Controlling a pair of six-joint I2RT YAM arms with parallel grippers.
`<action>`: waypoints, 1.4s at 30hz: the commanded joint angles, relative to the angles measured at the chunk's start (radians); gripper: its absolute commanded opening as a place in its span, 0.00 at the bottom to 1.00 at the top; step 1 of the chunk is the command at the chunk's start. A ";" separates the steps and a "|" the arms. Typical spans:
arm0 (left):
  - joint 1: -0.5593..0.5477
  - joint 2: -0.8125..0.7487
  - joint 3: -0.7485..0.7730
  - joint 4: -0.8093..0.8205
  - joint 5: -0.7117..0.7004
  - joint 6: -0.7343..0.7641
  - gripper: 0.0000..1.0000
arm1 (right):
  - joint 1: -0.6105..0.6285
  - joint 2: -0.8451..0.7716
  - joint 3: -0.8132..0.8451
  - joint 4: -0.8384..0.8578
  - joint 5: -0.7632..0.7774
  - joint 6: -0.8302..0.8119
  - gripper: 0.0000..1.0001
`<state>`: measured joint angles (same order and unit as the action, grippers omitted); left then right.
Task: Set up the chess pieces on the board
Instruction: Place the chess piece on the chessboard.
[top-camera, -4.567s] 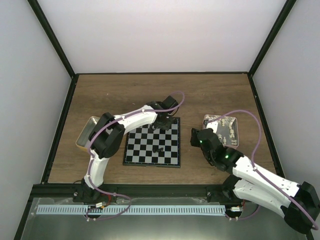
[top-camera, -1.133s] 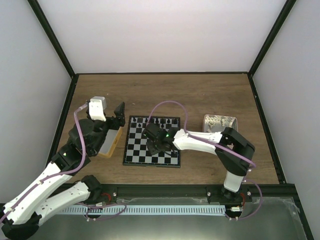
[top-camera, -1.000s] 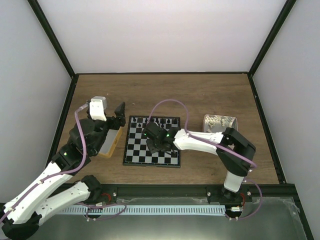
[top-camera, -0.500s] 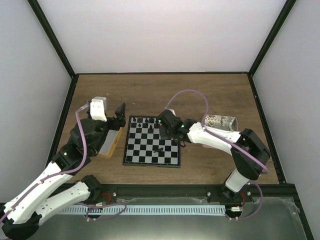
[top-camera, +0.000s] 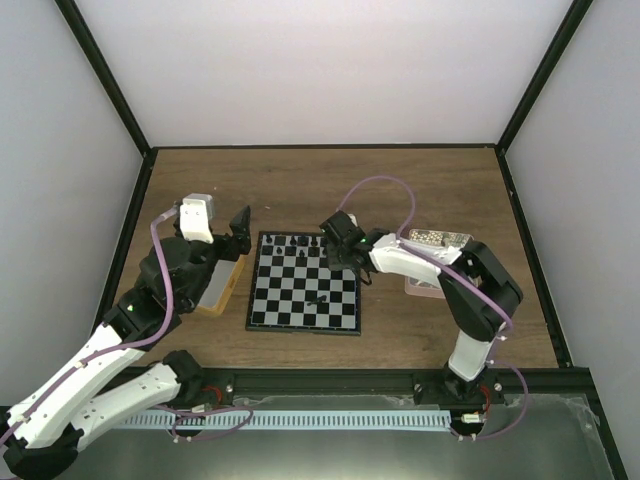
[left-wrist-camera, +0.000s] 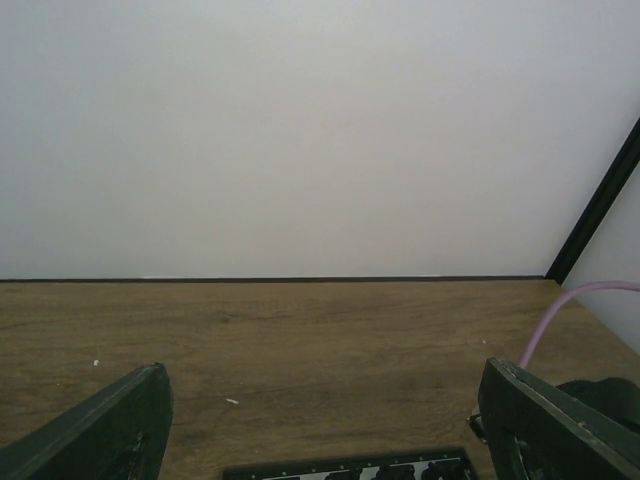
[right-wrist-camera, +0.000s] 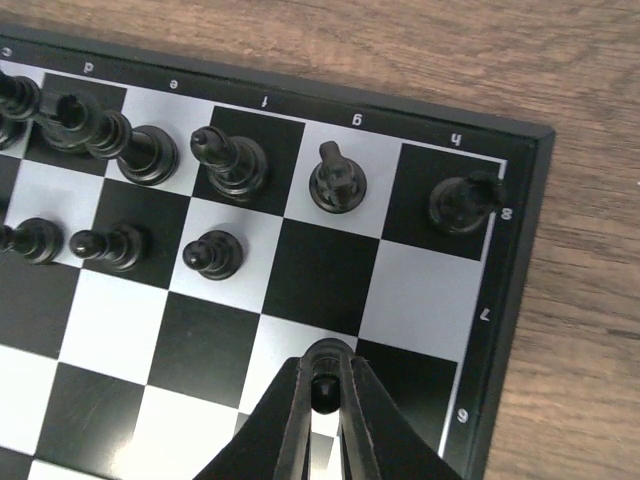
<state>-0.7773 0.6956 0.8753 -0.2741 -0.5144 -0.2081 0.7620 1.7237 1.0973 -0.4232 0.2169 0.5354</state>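
The board (top-camera: 300, 300) lies mid-table, and the right wrist view shows its far right corner (right-wrist-camera: 400, 300). Black chess pieces (right-wrist-camera: 228, 160) line the far row, with pawns (right-wrist-camera: 213, 254) in the row before it. One piece (top-camera: 318, 297) lies alone mid-board. My right gripper (right-wrist-camera: 324, 372) hangs over the board's far right part (top-camera: 342, 250), shut on a small black pawn (right-wrist-camera: 322, 393). My left gripper (left-wrist-camera: 322, 400) (top-camera: 240, 222) is open and empty, raised left of the board. Its fingers (left-wrist-camera: 110, 430) frame bare wood.
A yellow-rimmed tray (top-camera: 222, 285) sits left of the board under my left arm. A pinkish tray (top-camera: 432, 240) sits to the right, partly behind my right arm. Black frame posts and white walls enclose the table.
My right gripper has moved from the board's middle to its far right part, with the pawn still held. The left arm has moved up and left, off the board.
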 joint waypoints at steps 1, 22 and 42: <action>0.004 0.000 0.013 0.008 -0.005 0.001 0.86 | -0.004 0.047 0.057 0.019 0.016 -0.021 0.09; 0.004 0.027 0.013 0.001 -0.019 0.000 0.86 | -0.026 0.104 0.075 0.075 0.028 -0.037 0.17; 0.004 0.041 0.013 0.000 -0.014 -0.003 0.86 | -0.024 -0.124 -0.023 0.034 -0.072 0.009 0.47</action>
<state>-0.7773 0.7341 0.8753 -0.2787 -0.5224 -0.2081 0.7425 1.6920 1.1061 -0.3717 0.2123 0.5426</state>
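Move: The right hand holds a pawn; its empty dark square, g7, lies about 3 cm ahead, 1 cm left and 4 cm below. The knight stands roughly 3 cm beyond that square, the neighbouring pawn some 3 cm to the square's left, and the corner rook 3 cm beyond and 3 cm right of the square. From the left hand the square is some 10 cm ahead, 21 cm right and 34 cm below. Right hand lowers the pawn, eases it 3 cm forward onto g7, opens, then lifts about 3 cm clear. ##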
